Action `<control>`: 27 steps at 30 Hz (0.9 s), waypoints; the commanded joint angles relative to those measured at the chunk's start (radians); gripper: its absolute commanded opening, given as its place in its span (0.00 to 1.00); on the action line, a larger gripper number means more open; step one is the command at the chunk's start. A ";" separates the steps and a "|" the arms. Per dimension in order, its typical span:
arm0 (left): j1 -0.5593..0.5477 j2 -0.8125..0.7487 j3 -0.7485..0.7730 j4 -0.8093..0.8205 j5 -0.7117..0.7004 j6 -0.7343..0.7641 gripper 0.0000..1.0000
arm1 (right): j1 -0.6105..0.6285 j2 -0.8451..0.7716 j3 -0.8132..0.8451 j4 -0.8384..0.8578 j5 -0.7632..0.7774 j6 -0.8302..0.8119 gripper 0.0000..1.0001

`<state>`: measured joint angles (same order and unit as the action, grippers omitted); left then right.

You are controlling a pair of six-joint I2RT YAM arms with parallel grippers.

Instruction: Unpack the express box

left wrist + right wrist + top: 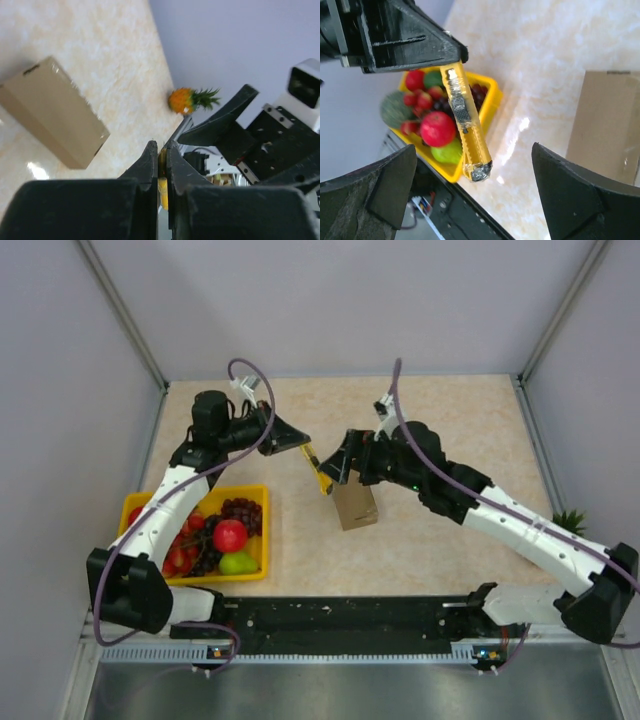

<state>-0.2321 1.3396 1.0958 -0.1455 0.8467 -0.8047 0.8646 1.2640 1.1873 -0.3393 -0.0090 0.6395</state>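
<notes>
The express box [355, 507], a small plain brown cardboard box with its flap closed, lies on the table between the arms; it also shows in both wrist views [52, 110] [610, 130]. My left gripper [300, 445] [161, 147] hangs above the table to the box's left, shut on the upper end of a yellow utility knife [318, 472] [467, 135]. The knife's taped lower end hangs free. My right gripper [335, 468] [472, 165] stands open around that lower end, with its fingers wide apart and clear of the knife.
A yellow fruit tray [262, 530] [490, 100] with an apple, grapes and other fruit sits at the near left. A small toy pineapple [570, 520] [187, 100] lies by the right wall. Grey walls close in the table on three sides.
</notes>
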 commanded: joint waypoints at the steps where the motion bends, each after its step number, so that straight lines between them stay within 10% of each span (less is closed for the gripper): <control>1: -0.012 -0.078 0.064 0.295 -0.086 -0.209 0.00 | -0.044 -0.084 -0.099 0.331 -0.077 0.141 0.91; 12: -0.115 -0.143 0.053 0.618 -0.270 -0.353 0.00 | -0.049 -0.104 -0.144 0.684 -0.155 0.209 0.82; 25: -0.118 -0.158 -0.007 0.609 -0.209 -0.366 0.00 | -0.070 -0.190 -0.187 0.646 -0.154 0.183 0.16; 27: -0.118 -0.151 0.001 0.600 -0.174 -0.332 0.16 | -0.076 -0.195 -0.173 0.594 -0.160 0.177 0.00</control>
<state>-0.3515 1.2060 1.0946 0.4255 0.6308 -1.1927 0.8066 1.1210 0.9936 0.2611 -0.1692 0.8398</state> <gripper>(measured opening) 0.050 0.141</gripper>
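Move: The yellow knife is already pinched near one end by the left gripper. Its middle lies about 6 cm back, 3 cm to the right and 3 cm below that hand. From the open right gripper the knife's middle is about 5 cm to the left, 2 cm back and 2 cm lower. The express box lies on the table some 22 cm below the right hand, roughly 5 cm ahead and 4 cm to its right. Lift the left gripper about 16 cm, keeping the knife pinched and tilting its fingertips up. Raise the open right gripper alongside some 11 cm, tilting its fingertips up by about 30 degrees, and over the later half close its fingers to pinch the knife near its free end. Keep the left fingers shut. ##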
